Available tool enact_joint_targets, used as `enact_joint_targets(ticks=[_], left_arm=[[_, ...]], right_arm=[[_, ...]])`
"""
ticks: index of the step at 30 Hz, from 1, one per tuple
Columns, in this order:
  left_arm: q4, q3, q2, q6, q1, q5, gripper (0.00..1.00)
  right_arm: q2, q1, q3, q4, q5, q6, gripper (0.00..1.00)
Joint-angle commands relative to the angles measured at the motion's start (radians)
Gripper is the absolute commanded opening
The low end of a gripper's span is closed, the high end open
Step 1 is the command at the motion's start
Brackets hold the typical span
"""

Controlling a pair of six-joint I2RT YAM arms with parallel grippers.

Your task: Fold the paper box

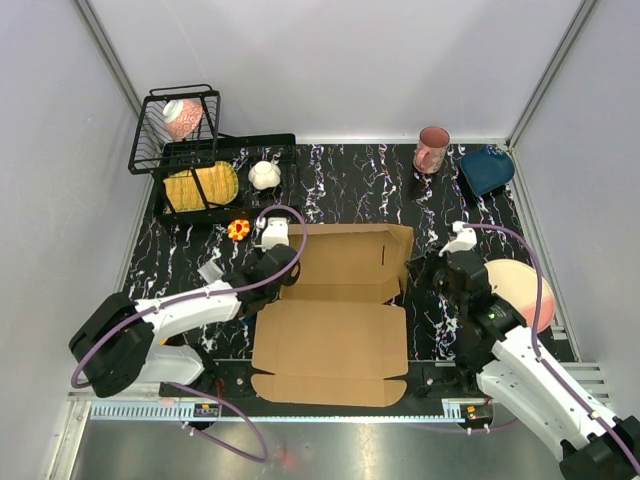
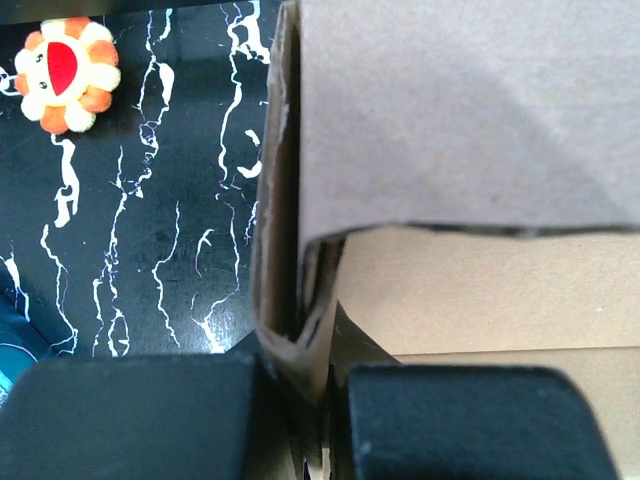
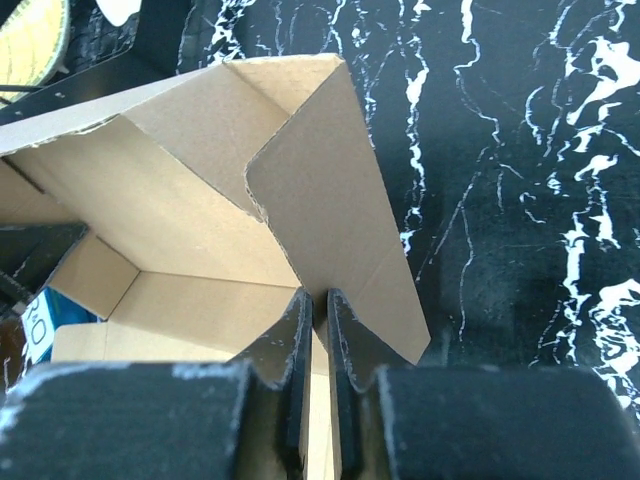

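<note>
The paper box (image 1: 330,335) is a brown cardboard sheet lying mid-table, its far half partly raised into walls. My left gripper (image 1: 285,268) is at the box's left wall. In the left wrist view it (image 2: 318,400) is shut on the doubled-over cardboard wall (image 2: 285,250). My right gripper (image 1: 428,272) is at the box's right end. Seen from the right wrist, its jaws (image 3: 322,310) are pinched on the lower edge of an upright side flap (image 3: 330,210). The near half of the sheet lies flat.
A black wire rack (image 1: 180,130) and a black tray with a yellow item (image 1: 200,186) stand at the back left, next to a white object (image 1: 264,175). An orange flower toy (image 1: 238,229) lies near the box's far left corner. A pink cup (image 1: 432,150), blue dish (image 1: 487,168) and pink plate (image 1: 522,290) sit on the right.
</note>
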Motion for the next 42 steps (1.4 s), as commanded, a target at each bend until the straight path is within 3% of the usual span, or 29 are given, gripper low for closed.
enact_joint_targets(ticks=[1,12,22,27,30,37,42], left_arm=[[0.050,0.075,0.021,0.009,-0.007,-0.009,0.00],[0.053,0.083,0.051,-0.008,-0.017,-0.048,0.00],[0.199,0.015,0.045,0.007,-0.049,-0.055,0.00],[0.236,-0.022,0.033,0.012,-0.053,-0.067,0.00],[0.234,-0.029,0.028,0.018,-0.053,-0.077,0.00],[0.236,-0.046,0.012,0.024,-0.054,-0.087,0.00],[0.282,-0.084,-0.022,0.025,-0.066,-0.095,0.00]], right_arm=[[-0.033,0.001,0.004,0.053,-0.165,0.041,0.04],[-0.039,0.003,0.015,0.065,-0.300,0.004,0.00],[0.120,0.015,0.010,0.153,-0.418,-0.003,0.02],[0.103,0.018,0.027,0.112,-0.369,-0.022,0.37],[0.085,0.018,0.047,0.082,-0.331,-0.043,0.48],[0.106,0.018,0.073,0.065,-0.300,-0.056,0.64],[0.161,0.017,0.094,0.094,-0.256,-0.053,0.67]])
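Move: My right hand already pinches the edge of the box's right side flap. The middle of the box floor lies about 14 cm to its left, 2 cm ahead and some 9 cm below. The far wall's middle is about 13 cm left and 6 cm ahead, slightly lower; the front panel is some 17 cm left and 13 cm back. My left hand keeps hold of the left corner, with the floor's middle about 11 cm to its right, 1 cm ahead and 6 cm below. I swing the pinched side flap inward with my right hand, about 6 cm to the left and a little back towards me, rising slightly and then sinking, while the wrist turns some 20 degrees counter-clockwise. Then I open those fingers wide to let go of the flap and ease barely a centimetre back right. My left hand keeps its pinch on the left corner, shifting about a centimetre forward and right. ##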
